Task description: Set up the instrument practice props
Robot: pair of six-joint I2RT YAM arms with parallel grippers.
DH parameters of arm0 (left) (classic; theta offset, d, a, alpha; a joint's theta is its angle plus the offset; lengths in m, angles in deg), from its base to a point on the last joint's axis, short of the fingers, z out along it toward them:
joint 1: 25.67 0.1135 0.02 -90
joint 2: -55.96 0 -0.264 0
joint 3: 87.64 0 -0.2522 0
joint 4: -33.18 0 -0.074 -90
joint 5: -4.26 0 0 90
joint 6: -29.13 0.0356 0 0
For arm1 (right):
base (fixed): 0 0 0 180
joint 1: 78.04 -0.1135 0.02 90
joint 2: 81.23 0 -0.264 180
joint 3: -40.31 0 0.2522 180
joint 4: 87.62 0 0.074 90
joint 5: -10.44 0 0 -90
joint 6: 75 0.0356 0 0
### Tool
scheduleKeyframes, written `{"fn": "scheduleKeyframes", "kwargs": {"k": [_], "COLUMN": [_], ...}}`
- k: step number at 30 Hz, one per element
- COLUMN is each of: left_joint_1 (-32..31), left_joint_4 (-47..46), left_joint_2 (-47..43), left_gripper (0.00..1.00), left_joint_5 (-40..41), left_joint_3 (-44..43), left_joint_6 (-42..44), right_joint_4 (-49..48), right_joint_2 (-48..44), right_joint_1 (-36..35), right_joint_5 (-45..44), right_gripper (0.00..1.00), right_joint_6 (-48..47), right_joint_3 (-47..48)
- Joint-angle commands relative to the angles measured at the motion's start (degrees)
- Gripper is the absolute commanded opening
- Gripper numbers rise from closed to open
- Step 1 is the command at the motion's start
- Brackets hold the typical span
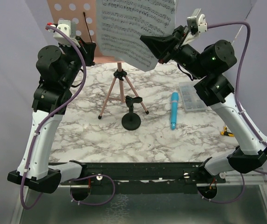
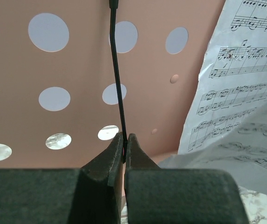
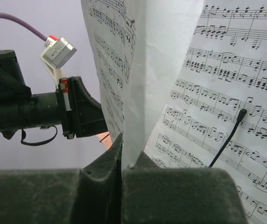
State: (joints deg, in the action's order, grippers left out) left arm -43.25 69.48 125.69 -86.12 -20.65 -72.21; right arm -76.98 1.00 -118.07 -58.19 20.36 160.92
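Observation:
The pink hole-dotted music stand (image 1: 72, 14) rises at the back on thin tripod legs (image 1: 119, 91). My left gripper (image 1: 87, 46) is shut on the stand's thin black retainer wire (image 2: 119, 93), pinched at the fingertips (image 2: 124, 140) in front of the pink desk (image 2: 77, 60). My right gripper (image 1: 159, 51) is shut on the right edge of a white sheet-music page (image 3: 147, 70), holding it up by the stand. A second page (image 3: 226, 93) lies behind it, with another black wire (image 3: 226, 140) across it. The blue toy microphone (image 1: 174, 111) lies on the table. The black round-based mic stand (image 1: 131, 116) is upright beside it.
A clear plastic compartment box (image 1: 192, 97) sits at the right of the marble tabletop (image 1: 100, 140). A small yellow and black object (image 1: 226, 132) lies by the right arm. Purple cables loop from both wrists. Purple walls close in the sides.

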Motion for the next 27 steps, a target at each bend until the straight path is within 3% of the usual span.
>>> {"fn": "scheduleKeyframes", "kwargs": {"k": [1, 16, 27], "left_joint_1": [0.4, 0.3, 0.3], "left_joint_4": [-1.2, -9.4, -14.4], "left_joint_2": [-1.5, -6.8, -9.3], "left_gripper": [0.0, 0.0, 0.0], "left_joint_5": [-1.9, -2.4, -3.0], "left_joint_3": [1.9, 9.6, 13.9], "left_joint_6": [0.8, 3.5, 5.6], "right_joint_4": [-2.8, 0.1, 1.2], "right_joint_2": [1.9, 10.1, 15.7], "right_joint_1": [-0.2, -0.2, -0.2], "right_joint_5": [-3.4, -8.4, -5.9], "right_gripper": [0.0, 0.0, 0.0], "right_joint_6": [1.4, 2.0, 4.0], "right_joint_3": [1.7, 9.8, 16.2]}}
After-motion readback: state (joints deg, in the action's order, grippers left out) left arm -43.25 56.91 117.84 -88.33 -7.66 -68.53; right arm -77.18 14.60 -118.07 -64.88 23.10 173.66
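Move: The held music sheet is bound for the bare left part of the stand's desk, its middle about 11 cm ahead of the right hand, 17 cm left and slightly lower. Nearer, the left clip arm, pinched in the left fingers, is roughly 7 cm ahead, 13 cm left and 8 cm below. The right clip's knob stands some 8 cm ahead, 4 cm right and 3 cm higher. From the left hand, the bare desk part lies about 5 cm ahead, 4 cm left and 5 cm up. The loose sheet, still pinched near its right edge, is carried about 7 cm forward and 3 cm left towards the desk, in behind the left clip arm, the right hand keeping its height and barely turning. Meanwhile the left fingers keep their shut pinch on that clip arm and draw it back about 2 cm, tipping up some 10 degrees, to hold it clear of the desk. ##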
